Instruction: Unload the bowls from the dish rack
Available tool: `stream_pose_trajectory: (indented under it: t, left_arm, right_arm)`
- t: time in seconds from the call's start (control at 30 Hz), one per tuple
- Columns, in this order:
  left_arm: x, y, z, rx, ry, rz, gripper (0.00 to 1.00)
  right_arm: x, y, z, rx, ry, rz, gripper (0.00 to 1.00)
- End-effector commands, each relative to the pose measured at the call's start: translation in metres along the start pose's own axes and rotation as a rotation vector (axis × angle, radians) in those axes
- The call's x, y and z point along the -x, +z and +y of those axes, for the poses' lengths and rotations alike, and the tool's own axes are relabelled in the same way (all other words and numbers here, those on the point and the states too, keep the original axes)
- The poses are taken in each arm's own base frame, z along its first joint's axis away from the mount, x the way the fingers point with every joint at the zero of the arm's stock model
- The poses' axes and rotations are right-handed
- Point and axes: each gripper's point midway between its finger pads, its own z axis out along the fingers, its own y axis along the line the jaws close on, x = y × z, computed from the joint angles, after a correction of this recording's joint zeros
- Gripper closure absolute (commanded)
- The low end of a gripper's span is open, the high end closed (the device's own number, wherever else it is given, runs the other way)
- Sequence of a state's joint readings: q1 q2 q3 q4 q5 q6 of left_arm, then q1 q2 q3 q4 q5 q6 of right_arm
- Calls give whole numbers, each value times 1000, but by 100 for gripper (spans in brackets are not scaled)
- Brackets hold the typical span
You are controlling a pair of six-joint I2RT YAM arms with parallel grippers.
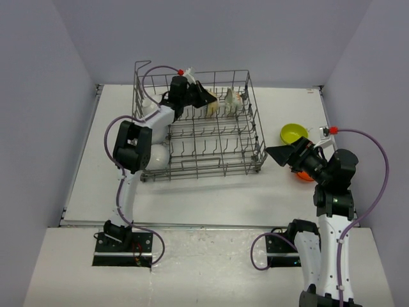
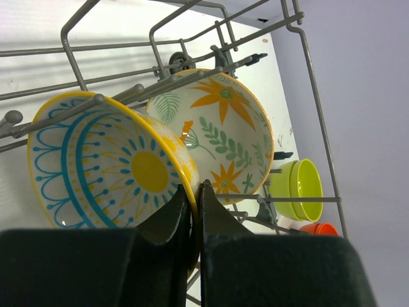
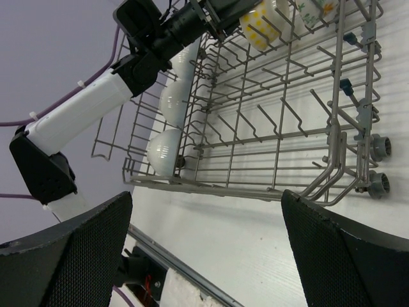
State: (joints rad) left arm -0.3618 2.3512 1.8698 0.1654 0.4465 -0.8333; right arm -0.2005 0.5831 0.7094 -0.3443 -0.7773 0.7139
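Note:
The grey wire dish rack [image 1: 255, 137] stands mid-table. My left gripper [image 1: 208, 99] reaches into its far row and is shut on the rim of a cream bowl with a blue and yellow pattern [image 2: 108, 166]. In the left wrist view the rim sits pinched between the fingertips of this gripper [image 2: 195, 188]. A second cream bowl with orange flowers [image 2: 223, 134] leans just behind it. Three white bowls [image 3: 163, 153] stand on edge along the rack's left side. My right gripper [image 1: 281, 155] hovers open and empty over the table, right of the rack.
A yellow-green bowl [image 1: 293, 133] sits on the table to the right of the rack, and an orange bowl [image 1: 305, 177] lies partly hidden under my right wrist. Purple walls enclose the white table [image 1: 211, 198]. The rack's raised loop [image 1: 142, 67] stands at its far left corner.

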Motion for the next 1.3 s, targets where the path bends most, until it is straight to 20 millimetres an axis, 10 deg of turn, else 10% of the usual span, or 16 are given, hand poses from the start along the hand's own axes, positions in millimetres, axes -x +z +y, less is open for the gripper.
stream_pose_trajectory:
  t: [0.0, 0.93, 1.07, 1.23, 1.27]
  left_arm:
    - [77, -31, -50, -140, 85, -163, 100]
    - [89, -107, -156, -529, 208, -119, 100]
    - [66, -117, -195, -605, 396, -55, 100]
    - [-4, -124, -235, -395, 859, -71, 100]
    - [-5, -151, -264, -390, 956, -141, 100]
  right_arm:
    - [6, -1, 9, 25, -42, -11, 1]
    - [9, -2, 15, 40, -52, -16, 1]
    - [20, -2, 25, 45, -69, -31, 1]
    - [78, -4, 59, 16, -162, -115, 1]
    - [98, -10, 79, 23, -206, -158, 1]
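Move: Between the left hand's shut fingers is the rim of the yellow-patterned bowl, still in the rack; the open right gripper it heads for waits about 34 cm back, 19 cm right and 13 cm higher. The floral bowl stands roughly 8 cm right and 2 cm ahead, 5 cm lower; the green bowls lie some 32 cm right, 8 cm back, 10 cm below. From the right hand the held bowl is about 35 cm ahead, 19 cm left, 17 cm down. Easing up slowly at first with a slight roll, its left side dipping, the left arm keeps its pinch on the bowl's rim, then lifts fast to about 17 cm and draws back some 9 cm towards the right gripper, fingers tipping up and swinging clockwise. The right hand, empty and wide open, rises about 6 cm at the very end. ##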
